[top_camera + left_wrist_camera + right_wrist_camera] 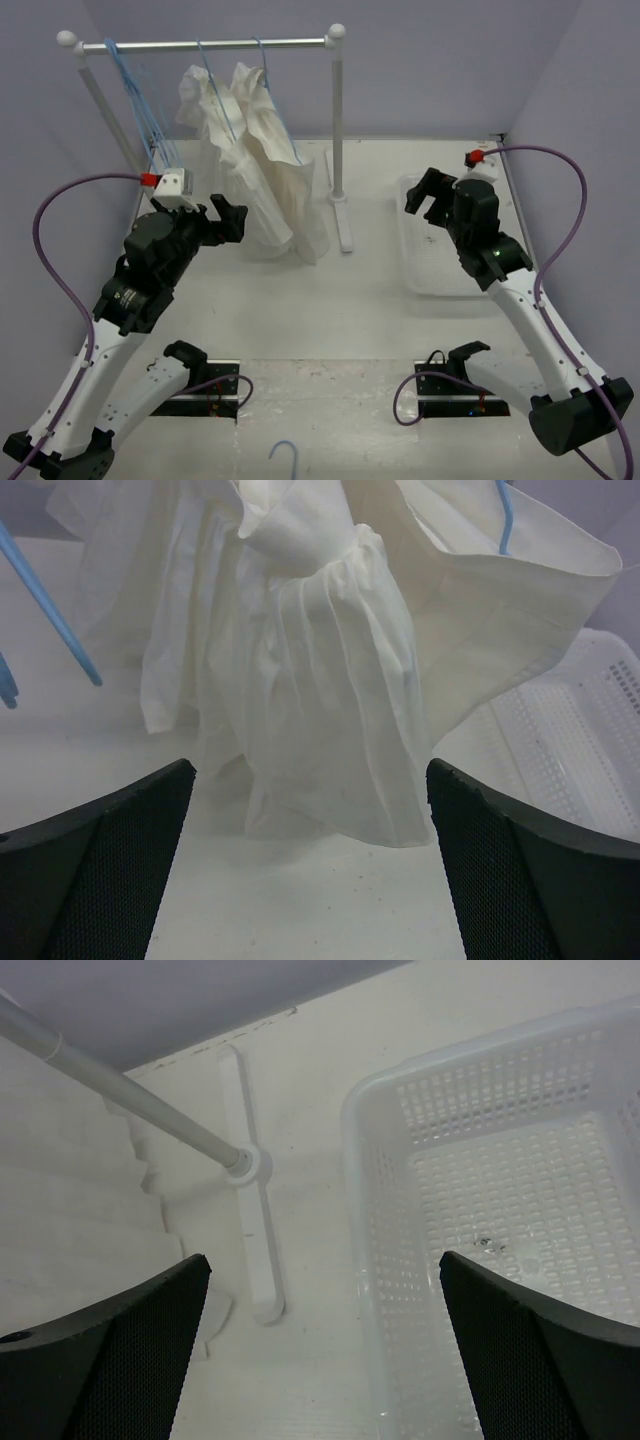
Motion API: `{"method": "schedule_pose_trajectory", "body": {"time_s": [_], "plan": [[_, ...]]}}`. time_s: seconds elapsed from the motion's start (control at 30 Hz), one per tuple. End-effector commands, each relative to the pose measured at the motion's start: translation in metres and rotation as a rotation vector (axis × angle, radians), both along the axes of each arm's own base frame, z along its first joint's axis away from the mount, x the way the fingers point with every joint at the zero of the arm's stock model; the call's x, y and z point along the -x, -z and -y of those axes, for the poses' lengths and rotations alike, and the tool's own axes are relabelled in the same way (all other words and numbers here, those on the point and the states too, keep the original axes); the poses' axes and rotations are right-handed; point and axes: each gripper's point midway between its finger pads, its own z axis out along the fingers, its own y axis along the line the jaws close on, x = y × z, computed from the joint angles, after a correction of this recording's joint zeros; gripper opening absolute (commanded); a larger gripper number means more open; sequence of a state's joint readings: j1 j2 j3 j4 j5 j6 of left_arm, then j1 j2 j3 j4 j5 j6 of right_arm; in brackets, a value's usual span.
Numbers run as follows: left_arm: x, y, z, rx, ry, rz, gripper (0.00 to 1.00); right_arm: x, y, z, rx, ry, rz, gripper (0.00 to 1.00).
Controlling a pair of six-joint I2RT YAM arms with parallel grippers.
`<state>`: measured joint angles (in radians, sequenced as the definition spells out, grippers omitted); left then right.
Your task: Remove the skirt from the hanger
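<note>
The skirt (278, 185) is white, finely pleated fabric hanging from the rail, with its hem on the table. It fills the left wrist view (330, 680). A light-blue hanger (262, 55) carries it; a piece of blue wire shows at the top right of the left wrist view (505, 520). My left gripper (228, 222) is open and empty just left of the skirt's lower part, its jaws wide apart short of the hem (310, 765). My right gripper (425, 195) is open and empty above the basket's left rim (325, 1260).
A plainer white garment (205, 100) hangs left of the skirt. Several empty blue hangers (140, 110) hang at the rail's left end. The rack's post and foot (340, 200) stand right of the skirt. A white plastic basket (425, 275) sits right. A loose blue hanger (285, 455) lies at the near edge.
</note>
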<state>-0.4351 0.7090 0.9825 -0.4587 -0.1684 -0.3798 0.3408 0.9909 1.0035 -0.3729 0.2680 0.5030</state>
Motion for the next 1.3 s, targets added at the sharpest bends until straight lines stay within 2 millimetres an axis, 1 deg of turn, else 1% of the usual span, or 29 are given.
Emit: {"method": "schedule_pose_trajectory", "body": {"time_s": [0.0,0.1,0.13,0.2,0.23,0.27,0.3,0.33,0.37,0.4,0.43,0.47,0.5,0.53,0.57,0.6,0.63,0.67,0.73,0.83,0.9,0.93,0.97,1.0,1.1,1.17,1.2,1.23,1.27], "plan": [[-0.006,-0.007,-0.007,0.022,-0.060,0.029,1.00,-0.002,-0.013,-0.002,0.007,-0.029,0.062,0.99],[-0.014,-0.037,-0.010,0.046,-0.093,0.095,1.00,-0.001,-0.014,-0.010,0.010,-0.080,0.059,0.99],[-0.014,-0.060,-0.010,0.064,-0.091,0.136,1.00,-0.002,-0.015,-0.010,0.014,-0.080,0.060,0.99],[-0.023,-0.080,0.001,0.063,-0.051,0.163,1.00,-0.002,-0.012,-0.008,0.025,-0.068,0.053,0.99],[-0.023,-0.104,0.003,0.077,-0.037,0.206,1.00,-0.003,-0.010,-0.007,0.031,-0.067,0.050,0.99],[-0.032,-0.108,0.009,0.065,-0.024,0.204,1.00,-0.003,-0.008,-0.006,0.034,-0.063,0.046,0.99],[-0.035,-0.118,0.014,0.063,-0.001,0.219,1.00,-0.003,-0.007,-0.006,0.037,-0.063,0.043,0.99],[-0.034,-0.142,0.016,0.074,0.011,0.263,1.00,-0.003,-0.007,-0.006,0.040,-0.066,0.042,0.99],[-0.044,-0.144,0.022,0.067,0.015,0.253,1.00,-0.003,-0.006,-0.006,0.041,-0.063,0.041,0.99],[-0.045,-0.164,0.025,0.076,0.034,0.296,1.00,-0.004,-0.006,-0.006,0.042,-0.064,0.042,0.99],[-0.050,-0.168,0.031,0.068,0.051,0.302,1.00,-0.005,-0.006,-0.006,0.044,-0.061,0.043,0.99],[-0.065,-0.161,0.039,0.053,0.062,0.279,1.00,-0.005,-0.005,-0.005,0.045,-0.056,0.040,0.99],[-0.068,-0.173,0.044,0.061,0.078,0.295,1.00,-0.006,-0.005,-0.004,0.048,-0.053,0.042,0.99],[-0.075,-0.171,0.049,0.055,0.088,0.285,1.00,-0.006,-0.005,-0.003,0.051,-0.049,0.041,0.99],[-0.092,-0.159,0.058,0.038,0.095,0.247,1.00,-0.006,-0.004,-0.003,0.052,-0.042,0.037,0.99],[-0.097,-0.156,0.066,0.035,0.125,0.236,1.00,-0.006,-0.003,-0.002,0.054,-0.041,0.033,0.99],[-0.101,-0.160,0.070,0.037,0.140,0.242,1.00,-0.007,-0.002,-0.001,0.056,-0.037,0.031,0.99],[-0.113,-0.153,0.080,0.029,0.159,0.230,1.00,-0.007,-0.001,-0.002,0.051,-0.033,0.027,0.99],[-0.125,-0.145,0.088,0.026,0.173,0.228,1.00,-0.007,0.000,-0.002,0.049,-0.030,0.023,0.99],[-0.143,-0.140,0.093,0.034,0.154,0.237,1.00,-0.007,-0.001,-0.002,0.045,-0.032,0.022,0.99],[-0.152,-0.142,0.095,0.043,0.141,0.248,1.00,-0.008,-0.001,-0.003,0.045,-0.032,0.022,0.99],[-0.161,-0.133,0.098,0.038,0.134,0.229,1.00,-0.008,-0.002,-0.002,0.041,-0.029,0.020,0.99],[-0.166,-0.134,0.099,0.049,0.124,0.230,1.00,-0.008,-0.001,-0.002,0.043,-0.025,0.013,0.99],[-0.174,-0.126,0.101,0.043,0.118,0.215,1.00,-0.008,-0.001,-0.002,0.042,-0.021,0.014,0.99],[-0.187,-0.124,0.099,0.061,0.068,0.228,1.00,-0.009,0.001,-0.002,0.040,-0.018,0.006,0.99],[-0.200,-0.116,0.099,0.062,0.037,0.216,1.00,-0.010,0.000,-0.002,0.040,-0.018,0.006,0.99],[-0.203,-0.120,0.100,0.065,0.037,0.225,1.00,-0.011,0.000,-0.002,0.042,-0.016,0.005,0.99],[-0.209,-0.113,0.103,0.061,0.035,0.214,1.00,-0.012,0.000,-0.002,0.041,-0.012,0.004,0.99],[-0.212,-0.114,0.105,0.066,0.035,0.220,0.98,-0.013,-0.001,-0.002,0.038,-0.010,0.008,0.99]]}}
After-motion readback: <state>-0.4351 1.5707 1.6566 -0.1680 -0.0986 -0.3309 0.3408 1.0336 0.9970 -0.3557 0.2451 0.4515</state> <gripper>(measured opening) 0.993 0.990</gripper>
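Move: The hanger with the right-hand skirt has its near arm about 21 cm ahead of the left hand, 9 cm to its right and 6 cm above. That skirt hangs some 22 cm ahead and 8 right, 7 cm below the hand. The other skirt is about 20 cm straight ahead, 8 cm below; the rack's right post stands 26 cm ahead and 19 right. From the right hand, the same hanger arm lies roughly 14 cm ahead, 25 left and 11 above. The right-hand hanger's near arm is what the left hand goes to: it reaches forward about 20 cm and 10 cm to the right, first arching up some 16 cm with the fingertips tilting up, then sinking about half of that as the tilt eases back. The fingers stay wide open, ending either side of the hanger arm just short of the neck; a grip has not begun. ##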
